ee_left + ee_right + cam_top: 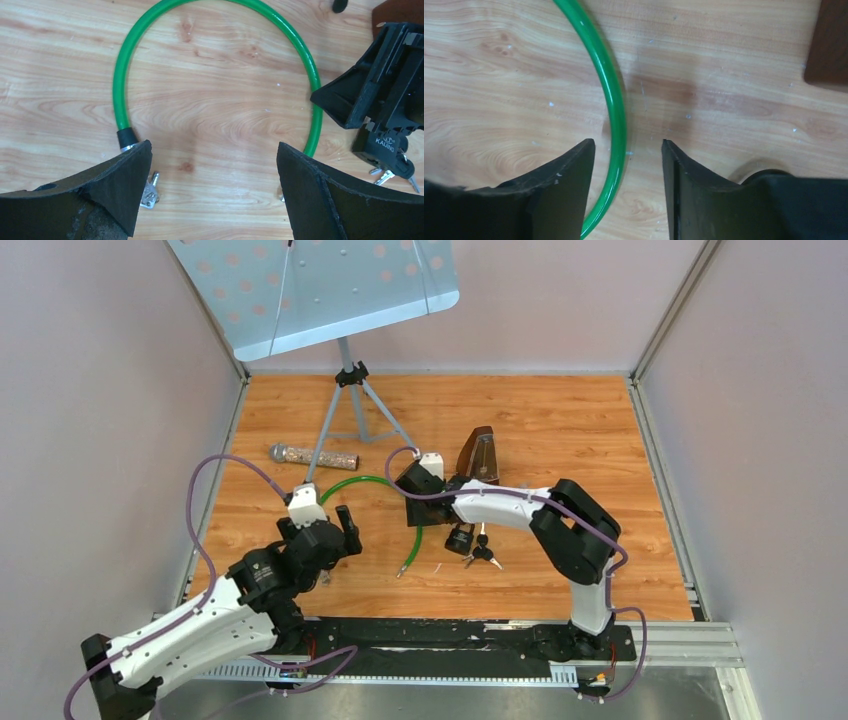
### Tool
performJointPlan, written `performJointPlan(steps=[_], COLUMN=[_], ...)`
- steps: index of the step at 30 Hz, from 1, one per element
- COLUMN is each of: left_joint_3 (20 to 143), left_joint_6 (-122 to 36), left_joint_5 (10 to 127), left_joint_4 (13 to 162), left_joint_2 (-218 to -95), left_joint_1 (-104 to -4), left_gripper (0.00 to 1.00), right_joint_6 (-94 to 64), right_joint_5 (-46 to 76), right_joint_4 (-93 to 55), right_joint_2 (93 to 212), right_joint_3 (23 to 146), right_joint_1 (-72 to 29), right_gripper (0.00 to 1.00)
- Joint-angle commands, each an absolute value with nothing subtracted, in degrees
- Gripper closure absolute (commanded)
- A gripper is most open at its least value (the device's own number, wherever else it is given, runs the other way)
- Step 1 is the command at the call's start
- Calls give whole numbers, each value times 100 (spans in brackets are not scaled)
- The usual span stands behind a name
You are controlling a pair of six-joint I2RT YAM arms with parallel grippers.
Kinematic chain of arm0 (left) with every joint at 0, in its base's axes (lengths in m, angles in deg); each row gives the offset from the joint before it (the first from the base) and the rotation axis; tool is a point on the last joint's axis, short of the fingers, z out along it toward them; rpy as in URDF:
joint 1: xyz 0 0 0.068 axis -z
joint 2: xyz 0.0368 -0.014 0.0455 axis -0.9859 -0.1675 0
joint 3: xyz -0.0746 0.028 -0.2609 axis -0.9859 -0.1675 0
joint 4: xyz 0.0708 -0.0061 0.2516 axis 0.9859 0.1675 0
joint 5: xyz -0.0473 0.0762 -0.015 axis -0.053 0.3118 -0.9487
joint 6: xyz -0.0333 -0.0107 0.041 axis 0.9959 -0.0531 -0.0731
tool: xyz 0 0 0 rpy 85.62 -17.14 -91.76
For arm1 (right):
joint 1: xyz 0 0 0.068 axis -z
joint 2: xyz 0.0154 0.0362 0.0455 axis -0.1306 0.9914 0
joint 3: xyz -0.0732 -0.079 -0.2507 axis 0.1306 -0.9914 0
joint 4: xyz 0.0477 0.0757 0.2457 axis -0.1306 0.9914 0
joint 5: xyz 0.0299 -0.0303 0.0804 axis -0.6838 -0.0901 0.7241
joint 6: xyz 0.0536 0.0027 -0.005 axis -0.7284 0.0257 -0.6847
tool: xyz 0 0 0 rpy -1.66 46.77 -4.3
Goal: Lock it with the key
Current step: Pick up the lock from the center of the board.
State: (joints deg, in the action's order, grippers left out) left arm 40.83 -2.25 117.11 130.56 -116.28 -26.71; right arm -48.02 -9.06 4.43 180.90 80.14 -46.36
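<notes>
A green cable (372,481) curves across the wooden table (560,420). My right gripper (412,502) stands over its right side. In the right wrist view the cable (616,110) runs between the half-spread fingers of the right gripper (628,145), close to the left finger (566,175) and clear of the other. The black lock body (460,538) lies just right of it with keys (485,556) attached. My left gripper (215,170) is wide open above bare wood. The cable's black-capped end (126,137) and a metal tip (150,189) sit by its left finger. The lock body (385,145) shows at the right.
A music stand (345,410) on a tripod stands at the back left, with a microphone (300,455) lying by its legs. A brown metronome (480,455) stands just behind the right gripper. Grey walls close in both sides.
</notes>
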Motion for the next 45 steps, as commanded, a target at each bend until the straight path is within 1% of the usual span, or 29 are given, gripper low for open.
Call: performJointPlan(steps=[1, 6, 10, 11, 13, 18, 22, 26, 28, 32, 37, 39, 42, 45], left_joint_3=[4121, 4095, 4094, 4104, 4107, 4063, 3981, 3810, 3767, 3747, 3652, 3623, 3637, 3602], left_joint_6=[10, -373, -376, -368, -359, -361, -415, -603, -548, -478, -667, -723, -701, -639], left_joint_5=[12008, 12046, 12184, 12200, 12225, 12123, 11922, 11700, 11710, 11490, 10539, 10329, 10349, 10707], left_joint_4=[13345, 13220, 13247, 13288, 13320, 13282, 13081, 12600, 12474, 12113, 11355, 11090, 10950, 10908], left_joint_2=[-11243, -10819, -10699, -10695, -10692, -10704, -10738, -10906, -11098, -11623, -12248, -12461, -12804, -12958], left_joint_1=[-2712, -2714, -2709, -2709, -2709, -2710, -2710, -2710, -2719, -2931, -3697, -3939, -4192, -4280], left_gripper=[0, 0, 0, 0, 0, 0, 0, 1, 1, 1, 2, 2, 2, 0], right_joint_6=[-4296, -4295, -4393, -4397, -4381, -4251, -3980, -3564, -3388, -3075, -2563, -2440, -2340, -2270], right_joint_5=[-1153, -1208, -1333, -1387, -1523, -2176, -2972, -3544, -3452, -2761, -1987, -1805, -1730, -1601], right_joint_4=[748, 1217, 1432, 1488, 1602, 1756, 1648, 1108, 773, 37, -901, -1140, -1279, -1334], right_joint_2=[18491, 18891, 18944, 18964, 19005, 18835, 18248, 17567, 17197, 16520, 15893, 15670, 15390, 15212], right_joint_3=[8585, 8997, 9045, 9052, 9101, 9086, 8793, 8277, 8020, 7584, 7069, 6907, 6764, 6682], right_joint_1=[-4752, -4815, -4814, -4813, -4814, -4820, -4865, -4866, -4866, -4866, -4875, -4879, -4875, -4875], right_gripper=[54, 67, 81, 86, 99, 100, 100, 100, 100, 100, 100, 100, 100, 100])
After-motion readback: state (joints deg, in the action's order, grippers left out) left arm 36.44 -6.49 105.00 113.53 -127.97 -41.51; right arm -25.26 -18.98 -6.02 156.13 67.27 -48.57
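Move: The right side of the green lock's hoop lies almost between the right hand's half-open fingers, about 1 cm ahead, 1 cm left and 1 cm below. From this hand the black padlock is some 9 cm right and 5 cm back; the metronome stands about 13 cm right and 8 cm ahead. From the left hand, the lock's metal clasp is roughly 6 cm back, 3 cm left and 11 cm down; the near tripod foot is 12 cm ahead and 6 cm left. The right fingers shut on the right side of the green hoop, pinching it after a tiny settle forward and down. The hand then swings right about 6 cm while starting to rise, goes on up to some 12 cm with a slight return left, and tips its fingers up about 25 degrees. The left hand, wide open, lifts 2 cm, waits, then sinks about 6 cm while reaching some 4 cm forward over the clasp side. ##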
